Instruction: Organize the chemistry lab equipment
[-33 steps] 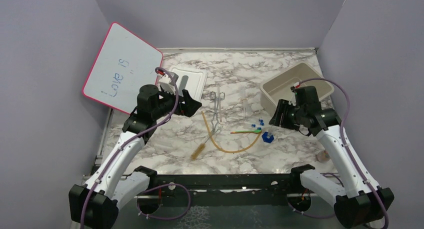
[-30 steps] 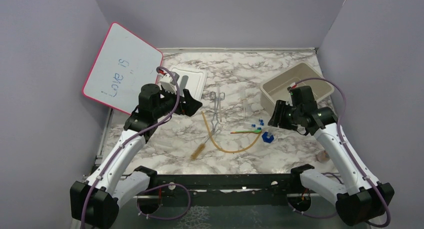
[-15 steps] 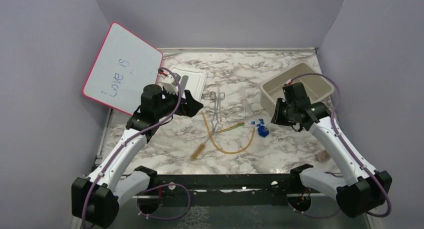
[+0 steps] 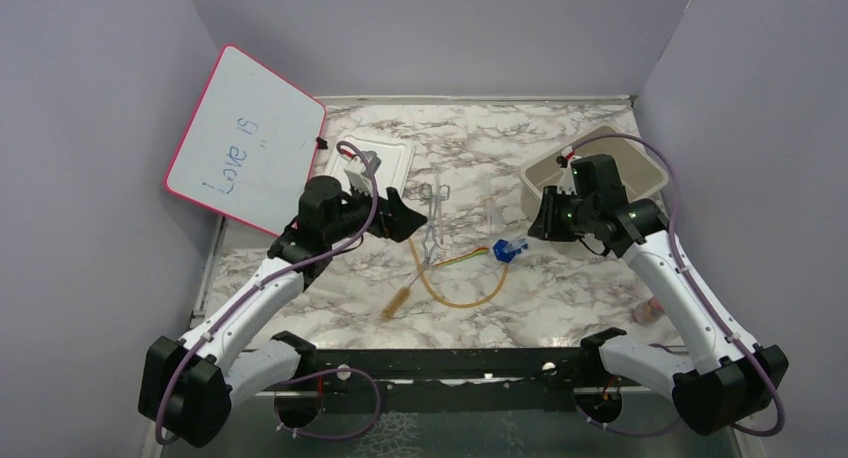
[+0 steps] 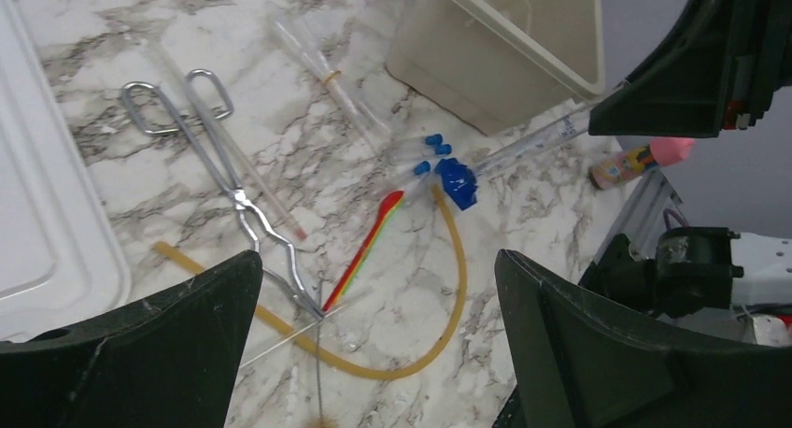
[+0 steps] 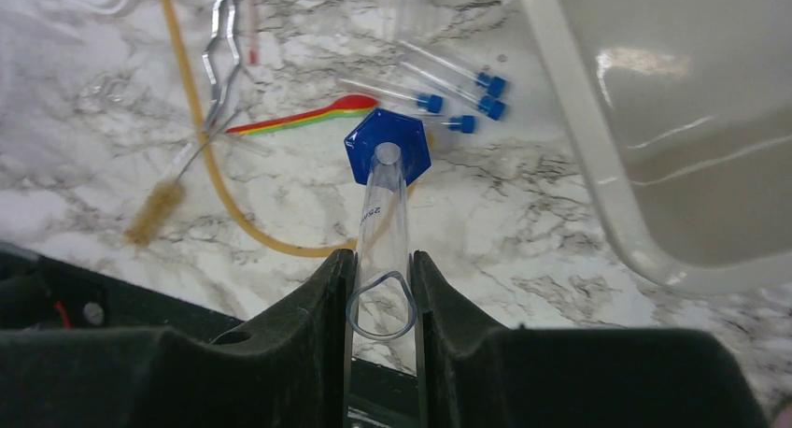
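My right gripper is shut on a clear measuring cylinder with a blue hexagonal base, held lying over the table near the beige bin. Below it lie blue-capped test tubes and a red-green stick. Silver tongs, an amber rubber tube and a wire brush lie mid-table. My left gripper hangs open above the tongs' tips and the tube, holding nothing.
A white tray lies at the back left, and a pink-framed whiteboard leans on the left wall. A small pink-capped item lies near the table's right front edge. The bin's wall stands close behind my right gripper.
My right gripper closed on the cylinder and carried it left and off the table. The red-green stick slid left. My left arm reached right, over the tongs.
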Robot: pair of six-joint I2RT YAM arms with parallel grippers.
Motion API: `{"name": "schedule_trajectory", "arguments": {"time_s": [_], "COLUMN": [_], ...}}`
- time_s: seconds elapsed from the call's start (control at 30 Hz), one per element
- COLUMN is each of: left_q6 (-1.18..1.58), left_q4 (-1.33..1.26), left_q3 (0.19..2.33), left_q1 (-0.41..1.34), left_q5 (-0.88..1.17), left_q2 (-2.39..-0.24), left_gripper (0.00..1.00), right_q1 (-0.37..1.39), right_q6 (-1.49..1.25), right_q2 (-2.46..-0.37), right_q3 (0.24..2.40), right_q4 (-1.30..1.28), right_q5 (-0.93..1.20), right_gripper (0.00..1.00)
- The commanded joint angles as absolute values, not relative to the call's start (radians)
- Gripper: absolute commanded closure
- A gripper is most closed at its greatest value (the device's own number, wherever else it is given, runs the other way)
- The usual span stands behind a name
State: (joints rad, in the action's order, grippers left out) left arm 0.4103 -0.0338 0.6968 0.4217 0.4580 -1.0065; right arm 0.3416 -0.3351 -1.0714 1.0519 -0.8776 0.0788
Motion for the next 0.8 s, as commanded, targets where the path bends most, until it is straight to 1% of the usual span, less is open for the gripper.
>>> {"name": "schedule_trajectory", "arguments": {"time_s": [0.0, 0.1, 0.17, 0.2, 0.33, 0.43, 0.57, 0.7, 0.77], "left_q6": [0.46, 0.417, 0.308, 0.244, 0.188, 0.166, 0.117, 0.047, 0.028], "left_q4": [-0.258, -0.31, -0.313, -0.312, -0.326, -0.353, -0.4, -0.401, -0.401], "left_q3": [0.661, 0.671, 0.682, 0.682, 0.68, 0.691, 0.681, 0.682, 0.684], "left_q1": [0.524, 0.594, 0.628, 0.637, 0.649, 0.67, 0.724, 0.744, 0.749], "left_q5": [0.495, 0.503, 0.547, 0.565, 0.612, 0.682, 0.692, 0.718, 0.739], "left_q2": [-1.058, -1.103, -1.141, -1.165, -1.23, -1.259, -1.271, -1.285, -1.29], "left_gripper": [0.04, 0.04, 0.08, 0.09, 0.11, 0.15, 0.17, 0.25, 0.31], "right_q1": [0.349, 0.349, 0.349, 0.35, 0.35, 0.351, 0.351, 0.352, 0.352], "right_q6": [-0.299, -0.296, -0.284, -0.277, -0.279, -0.277, -0.265, -0.25, -0.248], "right_q2": [-1.07, -1.075, -1.084, -1.088, -1.097, -1.09, -1.105, -1.105, -1.106], "right_q3": [1.078, 1.07, 1.066, 1.066, 1.066, 1.057, 1.044, 1.028, 1.028], "right_q4": [-0.79, -0.743, -0.717, -0.708, -0.672, -0.652, -0.655, -0.655, -0.653], "right_q5": [0.334, 0.45, 0.524, 0.573, 0.723, 0.739, 0.75, 0.756, 0.758], "right_gripper": [0.8, 0.8, 0.8, 0.81, 0.81, 0.81, 0.81, 0.82, 0.82]}}
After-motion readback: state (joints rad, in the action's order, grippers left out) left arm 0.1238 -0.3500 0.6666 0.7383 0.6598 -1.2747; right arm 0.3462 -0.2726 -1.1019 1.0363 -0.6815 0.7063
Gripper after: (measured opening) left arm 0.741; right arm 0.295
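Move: Some 25 cm to the left hand's right, about 1 cm ahead and 15 cm below, hangs the blue base of the measuring cylinder. Nearer it on the table, 20 cm below, lie the striped spoon, 13 cm right and 3 cm ahead, and the metal tongs, 5 cm right and 10 cm ahead. From the right hand, gripping the cylinder's top, the open left gripper is some 31 cm left, 4 cm ahead, 4 cm higher; capped tubes lie 8 cm ahead, 3 cm left, 18 cm below. Bringing the cylinder across for a meeting, the right hand keeps its pinch near the rim, travels about 9 cm left while rising, and rolls and turns counter-clockwise to swing the blue base towards the left gripper. The left hand comes right some 11 cm, also back and down, turning clockwise about 35 degrees towards the base, its wide-open fingers narrowing partway. ##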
